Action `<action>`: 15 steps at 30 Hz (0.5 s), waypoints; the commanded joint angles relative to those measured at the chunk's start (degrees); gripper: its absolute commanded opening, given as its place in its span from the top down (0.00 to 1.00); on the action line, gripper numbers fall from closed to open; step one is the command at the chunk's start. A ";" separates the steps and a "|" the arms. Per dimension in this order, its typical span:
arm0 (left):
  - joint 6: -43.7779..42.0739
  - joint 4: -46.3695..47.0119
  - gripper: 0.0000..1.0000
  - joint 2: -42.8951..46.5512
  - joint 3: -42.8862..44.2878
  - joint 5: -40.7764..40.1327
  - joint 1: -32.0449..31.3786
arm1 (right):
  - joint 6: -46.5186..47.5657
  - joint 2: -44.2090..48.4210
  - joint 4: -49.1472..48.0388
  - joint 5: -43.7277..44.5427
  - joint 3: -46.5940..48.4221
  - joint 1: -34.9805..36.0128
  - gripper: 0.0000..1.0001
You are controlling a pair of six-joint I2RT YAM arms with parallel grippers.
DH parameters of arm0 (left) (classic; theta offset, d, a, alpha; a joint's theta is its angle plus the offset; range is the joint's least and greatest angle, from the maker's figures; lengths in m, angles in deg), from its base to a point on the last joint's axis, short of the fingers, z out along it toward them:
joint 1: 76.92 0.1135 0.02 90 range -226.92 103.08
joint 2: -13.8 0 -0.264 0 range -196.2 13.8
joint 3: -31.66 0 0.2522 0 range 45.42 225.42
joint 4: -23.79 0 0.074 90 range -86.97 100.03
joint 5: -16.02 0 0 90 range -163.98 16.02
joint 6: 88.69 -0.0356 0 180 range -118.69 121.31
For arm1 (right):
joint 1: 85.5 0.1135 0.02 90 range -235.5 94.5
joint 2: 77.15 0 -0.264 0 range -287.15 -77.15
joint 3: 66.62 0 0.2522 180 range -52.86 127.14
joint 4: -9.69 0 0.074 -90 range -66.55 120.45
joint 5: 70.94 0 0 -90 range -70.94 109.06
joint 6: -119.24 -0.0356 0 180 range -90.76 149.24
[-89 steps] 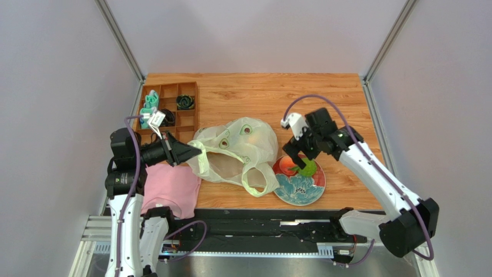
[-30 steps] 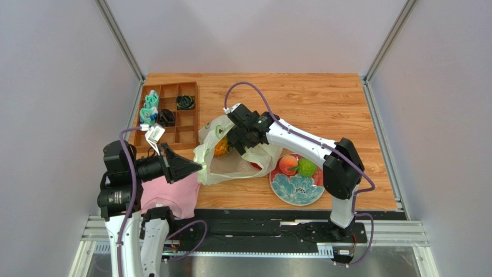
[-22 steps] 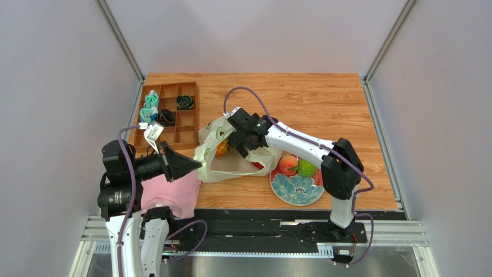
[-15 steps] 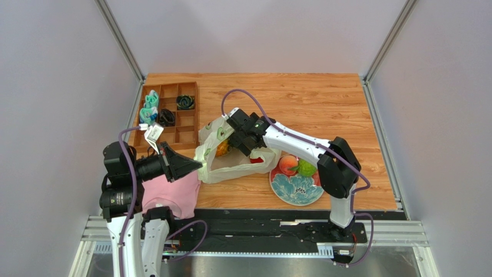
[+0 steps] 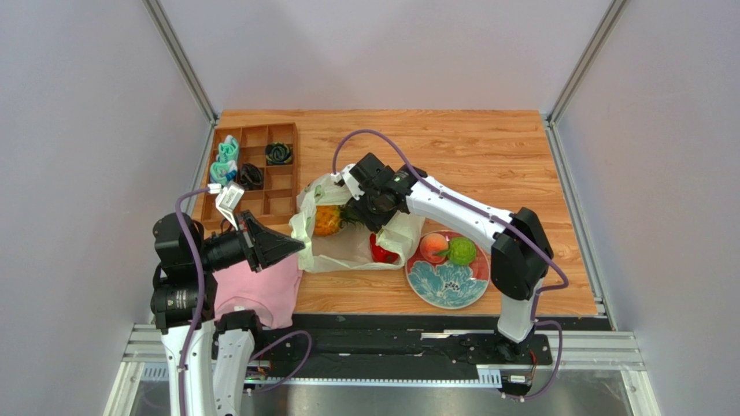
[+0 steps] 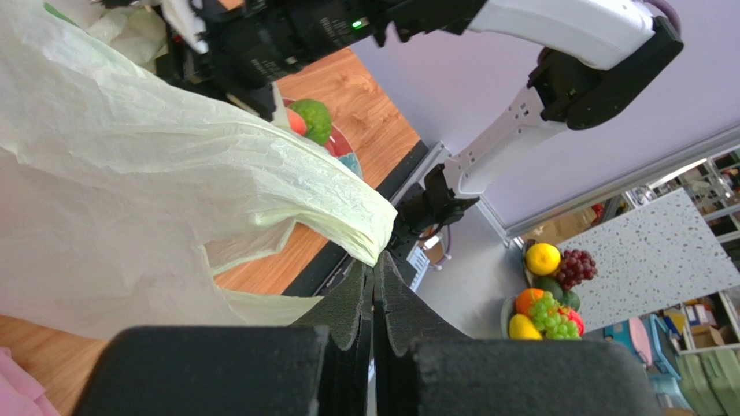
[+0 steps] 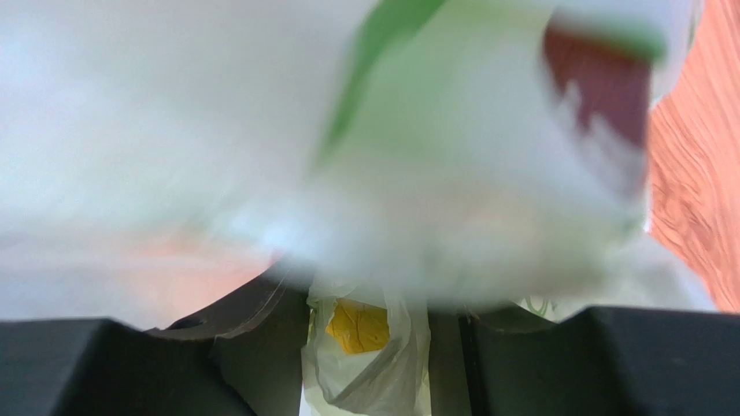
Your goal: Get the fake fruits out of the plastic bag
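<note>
The plastic bag [image 5: 347, 247] lies open at mid-table. My left gripper [image 5: 300, 249] is shut on its left rim and holds it up; the wrist view shows the film [image 6: 130, 173] pinched at the fingertips [image 6: 375, 260]. My right gripper [image 5: 369, 208] is at the bag's top, fingers apart, with bag film and something yellow between them [image 7: 382, 347]; blurred film covers most of that view. Inside the bag lie the pineapple [image 5: 327, 221] and the red pepper-like fruit [image 5: 380, 251]. The peach [image 5: 432, 247] and bumpy green ball [image 5: 461, 251] sit on the plate [image 5: 452, 286]. The mango is not visible.
A wooden compartment tray [image 5: 260, 186] with small items stands at the back left. A pink cloth [image 5: 256, 286] lies under my left arm. The plate sits right of the bag, near the front edge.
My right gripper left the plate, reached into the bag mouth, then drew back up and right. The bag's upper film shifted, uncovering the pineapple and red fruit. My left gripper kept its hold.
</note>
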State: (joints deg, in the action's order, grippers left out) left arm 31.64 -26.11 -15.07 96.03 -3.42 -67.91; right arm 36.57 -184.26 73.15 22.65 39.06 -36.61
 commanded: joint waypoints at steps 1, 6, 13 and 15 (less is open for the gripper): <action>2.19 3.97 1.00 -0.84 -0.77 0.63 -0.40 | 0.83 8.05 2.42 -12.82 2.75 0.07 0.70; 2.11 4.24 1.00 -1.72 -0.16 0.28 -0.32 | 3.21 14.46 3.49 -0.19 -5.51 -0.10 0.66; 2.02 4.59 1.00 -1.90 -0.69 -0.16 -0.32 | 4.10 20.62 2.96 -13.48 -8.69 -5.19 0.71; 2.28 5.02 1.00 -2.51 -0.69 -0.25 -0.40 | 1.04 20.45 1.99 -25.54 -5.27 -5.20 0.70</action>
State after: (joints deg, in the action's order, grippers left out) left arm 33.15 -23.47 -16.71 95.44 -3.57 -68.17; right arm 39.61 -166.44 77.10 13.82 29.16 -41.09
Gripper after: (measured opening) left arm 0.007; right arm 0.462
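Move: The right hand already grips a yellow-green fruit together with a fold of the plastic bag. The plate it goes towards has its middle about 17 cm to the right, 10 cm back and 6 cm below. The red pepper lies some 5 cm back and 3 cm right, the pineapple 10 cm left and 1 cm ahead, and the peach about 14 cm right and 5 cm back. From the left hand the plate is roughly 30 cm right, 5 cm ahead and 26 cm lower. Still pinching the fruit with bag film between its fingers and the fruit, the right hand lifts it about 5 cm while drawing back some 4 cm, then swings about 5 cm right towards the plate, the grip unchanged. The left hand keeps the bag's rim pinched and stays nearly in place. ##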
